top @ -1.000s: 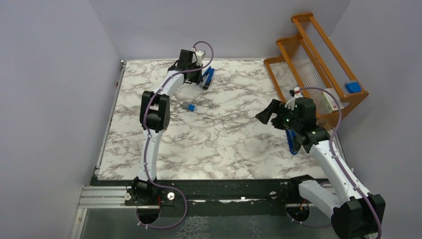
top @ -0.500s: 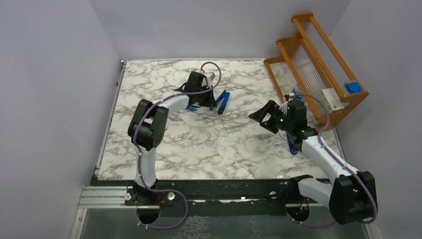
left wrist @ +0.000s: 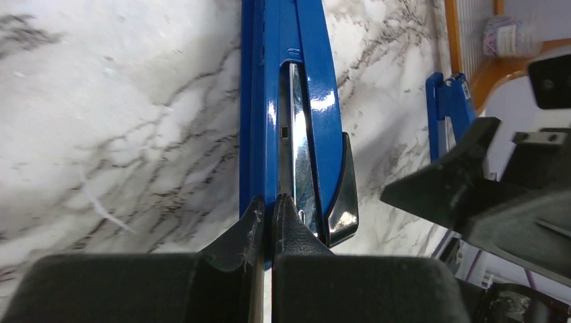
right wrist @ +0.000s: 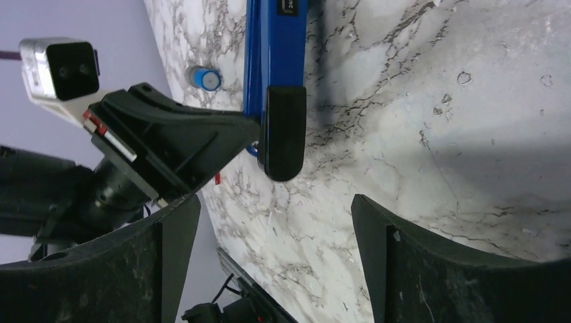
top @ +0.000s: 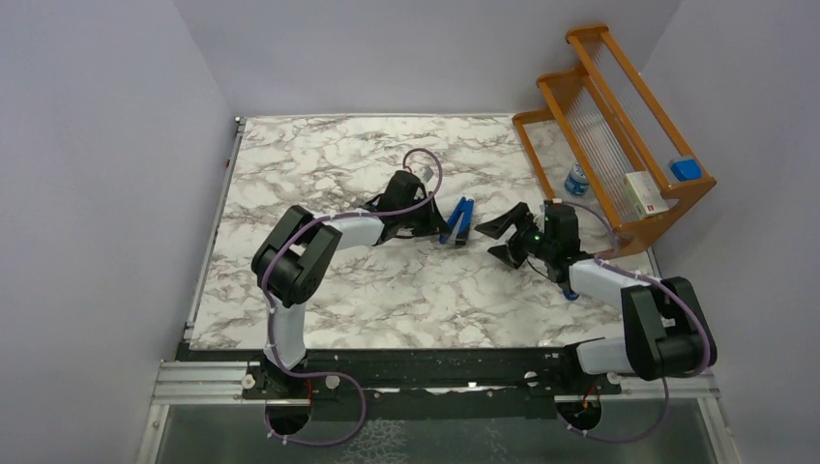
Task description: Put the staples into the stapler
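Note:
The blue stapler lies mid-table, hinged open, with its chrome magazine showing between the blue halves. My left gripper is shut on the stapler's thin blue edge, fingertips pinched together. My right gripper stands open just right of the stapler, facing its black end, with nothing between its fingers. The left gripper shows in the right wrist view. The staples, a small white box with a pink-red label, sit on the wooden rack.
The wooden rack stands at the back right, holding a blue block. A small blue-capped bottle stands at its foot. A blue-capped cylinder lies to the left of the stapler. Another blue object lies under my right forearm.
My left arm has carried the stapler from the far back of the table to the middle. My right gripper has swung left and lower, towards the stapler.

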Controlling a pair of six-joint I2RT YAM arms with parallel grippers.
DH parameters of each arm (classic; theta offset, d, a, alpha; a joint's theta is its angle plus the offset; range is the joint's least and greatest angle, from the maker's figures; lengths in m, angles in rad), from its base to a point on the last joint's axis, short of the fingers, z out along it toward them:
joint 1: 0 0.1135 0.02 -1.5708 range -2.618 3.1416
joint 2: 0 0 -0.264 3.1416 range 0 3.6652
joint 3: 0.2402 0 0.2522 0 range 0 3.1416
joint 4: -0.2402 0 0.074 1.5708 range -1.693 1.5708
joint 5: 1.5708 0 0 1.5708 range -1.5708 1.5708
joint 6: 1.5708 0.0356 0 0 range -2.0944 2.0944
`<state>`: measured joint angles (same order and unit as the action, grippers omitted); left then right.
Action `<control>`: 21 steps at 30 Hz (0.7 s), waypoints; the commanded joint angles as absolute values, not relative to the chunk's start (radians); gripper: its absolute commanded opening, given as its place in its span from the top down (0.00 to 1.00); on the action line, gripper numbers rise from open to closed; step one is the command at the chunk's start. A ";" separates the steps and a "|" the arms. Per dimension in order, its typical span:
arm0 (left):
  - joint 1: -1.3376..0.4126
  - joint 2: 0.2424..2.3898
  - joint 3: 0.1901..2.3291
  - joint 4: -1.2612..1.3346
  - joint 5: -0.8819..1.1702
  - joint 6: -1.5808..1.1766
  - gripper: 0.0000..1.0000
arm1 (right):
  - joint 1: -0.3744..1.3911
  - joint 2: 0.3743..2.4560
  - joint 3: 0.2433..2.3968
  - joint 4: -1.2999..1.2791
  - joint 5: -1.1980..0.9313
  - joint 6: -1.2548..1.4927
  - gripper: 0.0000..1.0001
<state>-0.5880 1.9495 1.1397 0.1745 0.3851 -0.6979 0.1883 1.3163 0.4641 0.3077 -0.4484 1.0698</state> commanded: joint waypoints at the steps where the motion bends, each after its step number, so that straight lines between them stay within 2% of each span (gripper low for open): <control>1: -0.627 1.934 1.107 0.222 0.397 -0.808 1.00 | 0.208 1.411 0.463 0.465 -0.481 1.156 0.15; 6: -0.639 1.936 1.101 0.220 0.391 -0.806 1.00 | 0.236 1.534 0.491 0.516 -0.482 1.180 0.16; 13: -0.640 1.939 1.112 0.201 0.396 -0.785 1.00 | 0.237 1.682 0.512 0.683 -0.534 1.221 0.37; 19: -0.640 1.943 1.110 0.187 0.397 -0.770 1.00 | 0.247 1.740 0.551 0.721 -0.557 1.227 0.43; 21: -0.640 1.946 1.109 0.185 0.396 -0.768 1.00 | 0.254 1.750 0.560 0.736 -0.563 1.229 0.49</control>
<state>-0.6361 1.9495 1.1141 0.2226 0.3870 -0.7727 0.2405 1.7233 0.5262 0.6590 -0.5266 1.2163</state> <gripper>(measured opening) 0.030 0.555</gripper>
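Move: The stapler's black cap, on the upper arm, lies about 4 cm ahead of the right hand, 6 cm to its left and 4 cm below. The stapler's far end is some 12 cm ahead of the cap and 2 cm farther right. The second stapler lies roughly 9 cm back and 25 cm to the right of the right hand, down on the table. From the left hand, still pinching the stapler's lower rail, the cap is about 2 cm back and 4 cm right, nearly level. The stapler, kept pinched by its lower rail, is carried by the left hand about 2 cm back and 2 cm right, then held still. Towards its black cap the right hand sinks some 5 cm while shifting about 4 cm left, then eases forward, tilting roughly 10 degrees and narrowing its wide-open fingers by about a third to straddle the cap without clamping it. ##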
